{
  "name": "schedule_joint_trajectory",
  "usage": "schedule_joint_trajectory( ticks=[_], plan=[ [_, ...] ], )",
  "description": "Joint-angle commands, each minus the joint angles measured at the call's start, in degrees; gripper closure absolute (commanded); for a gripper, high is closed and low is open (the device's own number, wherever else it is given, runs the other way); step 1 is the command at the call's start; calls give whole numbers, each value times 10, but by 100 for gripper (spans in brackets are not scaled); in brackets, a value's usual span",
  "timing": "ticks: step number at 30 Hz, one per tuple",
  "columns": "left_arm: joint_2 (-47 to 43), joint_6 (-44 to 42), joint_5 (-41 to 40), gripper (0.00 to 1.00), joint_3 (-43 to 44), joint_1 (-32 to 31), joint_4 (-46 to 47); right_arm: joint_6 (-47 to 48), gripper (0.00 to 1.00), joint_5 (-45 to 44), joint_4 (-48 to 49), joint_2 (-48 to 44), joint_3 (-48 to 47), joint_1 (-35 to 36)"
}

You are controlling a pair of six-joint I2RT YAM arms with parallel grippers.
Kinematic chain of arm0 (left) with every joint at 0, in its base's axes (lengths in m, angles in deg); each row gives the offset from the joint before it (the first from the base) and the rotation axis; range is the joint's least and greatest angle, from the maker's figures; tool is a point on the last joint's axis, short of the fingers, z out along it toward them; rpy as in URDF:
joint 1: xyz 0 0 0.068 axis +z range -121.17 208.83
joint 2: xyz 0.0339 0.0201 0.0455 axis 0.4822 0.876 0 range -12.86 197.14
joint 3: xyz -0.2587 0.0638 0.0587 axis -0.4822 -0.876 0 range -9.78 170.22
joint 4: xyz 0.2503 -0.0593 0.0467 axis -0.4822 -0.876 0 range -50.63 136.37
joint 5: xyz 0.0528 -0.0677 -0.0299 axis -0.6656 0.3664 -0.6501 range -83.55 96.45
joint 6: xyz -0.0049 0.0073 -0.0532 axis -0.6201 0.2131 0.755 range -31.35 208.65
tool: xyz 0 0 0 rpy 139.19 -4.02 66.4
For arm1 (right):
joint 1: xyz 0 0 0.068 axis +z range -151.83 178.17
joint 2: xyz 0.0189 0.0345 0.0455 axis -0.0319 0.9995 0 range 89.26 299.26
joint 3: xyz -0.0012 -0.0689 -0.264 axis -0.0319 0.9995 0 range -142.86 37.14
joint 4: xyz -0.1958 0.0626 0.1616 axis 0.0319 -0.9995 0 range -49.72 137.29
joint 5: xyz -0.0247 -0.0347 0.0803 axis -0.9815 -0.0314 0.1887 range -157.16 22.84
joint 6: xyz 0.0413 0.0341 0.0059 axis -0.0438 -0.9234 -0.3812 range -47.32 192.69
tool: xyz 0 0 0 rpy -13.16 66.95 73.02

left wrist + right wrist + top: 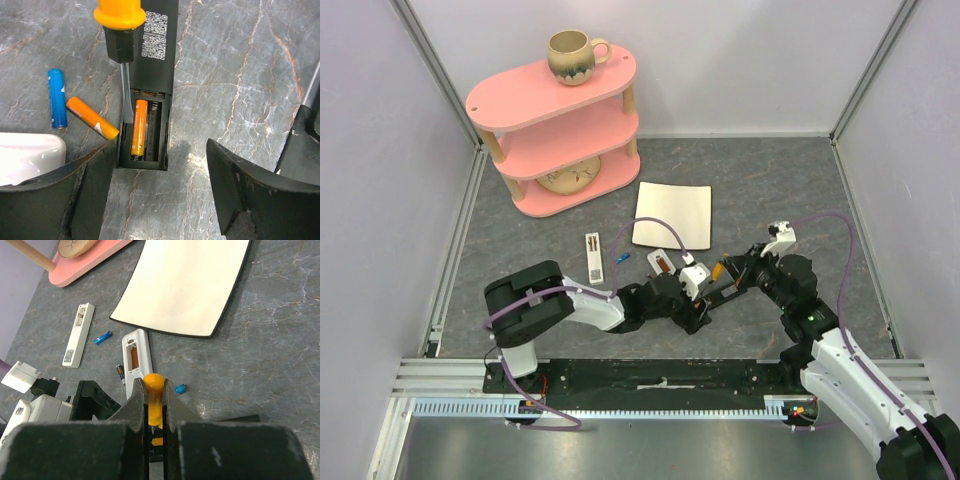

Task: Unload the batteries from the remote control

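Note:
The black remote control lies face down with its battery bay uncovered. One orange battery sits in the left slot; the slot beside it is empty. A blue battery and an orange battery lie loose on the table to its left. My left gripper hovers open over the remote's near end, with nothing between its fingers. My right gripper is shut on the orange handle of a screwdriver, whose metal blade reaches down along the left side of the seated battery.
A white remote with an open bay and another white remote lie beyond, with blue batteries and a dark one nearby. A white sheet and a pink shelf holding a mug stand farther back.

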Motion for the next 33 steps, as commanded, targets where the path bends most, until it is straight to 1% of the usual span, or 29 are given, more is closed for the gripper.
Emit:
schedule_joint_trajectory(
  ticks=[1, 3, 9, 11, 13, 16, 19, 20, 24, 28, 33],
  plan=[
    [43, 30, 82, 23, -15, 1, -93, 13, 100, -19, -13, -7, -25, -1],
    [47, 34, 98, 25, -16, -1, -89, 14, 100, -24, -17, -14, -25, -2],
    [58, 46, 144, 28, -12, -12, -71, 25, 100, -41, -44, -28, -34, -5],
    [63, 55, 158, 28, -10, -12, -46, 27, 100, -49, -45, -30, -37, -6],
    [68, 57, 168, 28, -2, -11, -30, 29, 100, -52, -67, -31, -41, -7],
    [78, 57, 174, 27, 9, -9, -17, 31, 100, -59, -78, -38, -44, -7],
    [69, 67, 178, 26, -1, 3, 1, 34, 100, -72, -98, -47, -50, -8],
    [62, 71, 178, 27, -9, 14, 20, 34, 100, -101, -104, -49, -51, -8],
    [22, 103, 202, 30, -60, 56, 71, 27, 100, -156, -139, -43, -62, -11],
    [17, 112, 216, 34, -61, 82, 69, 23, 100, -177, -155, -21, -63, -12],
    [33, 126, 238, 43, -46, 104, 69, 19, 100, -213, -168, -22, -59, -13]
  ],
)
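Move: The black remote's battery compartment is about 2 cm ahead of the left hand and 3 cm right, just below. From that hand, the loose orange battery is some 6 cm ahead and 1 cm right, the blue battery 9 cm straight ahead, the white remote 12 cm ahead and 8 cm left. From the right hand, holding the screwdriver, the compartment lies roughly 11 cm below, 4 cm back and 3 cm left. Left hand sweeps about 5 cm back-right, then forward-left, fingers narrowing; right draws screwdriver 6 cm right, off compartment. ##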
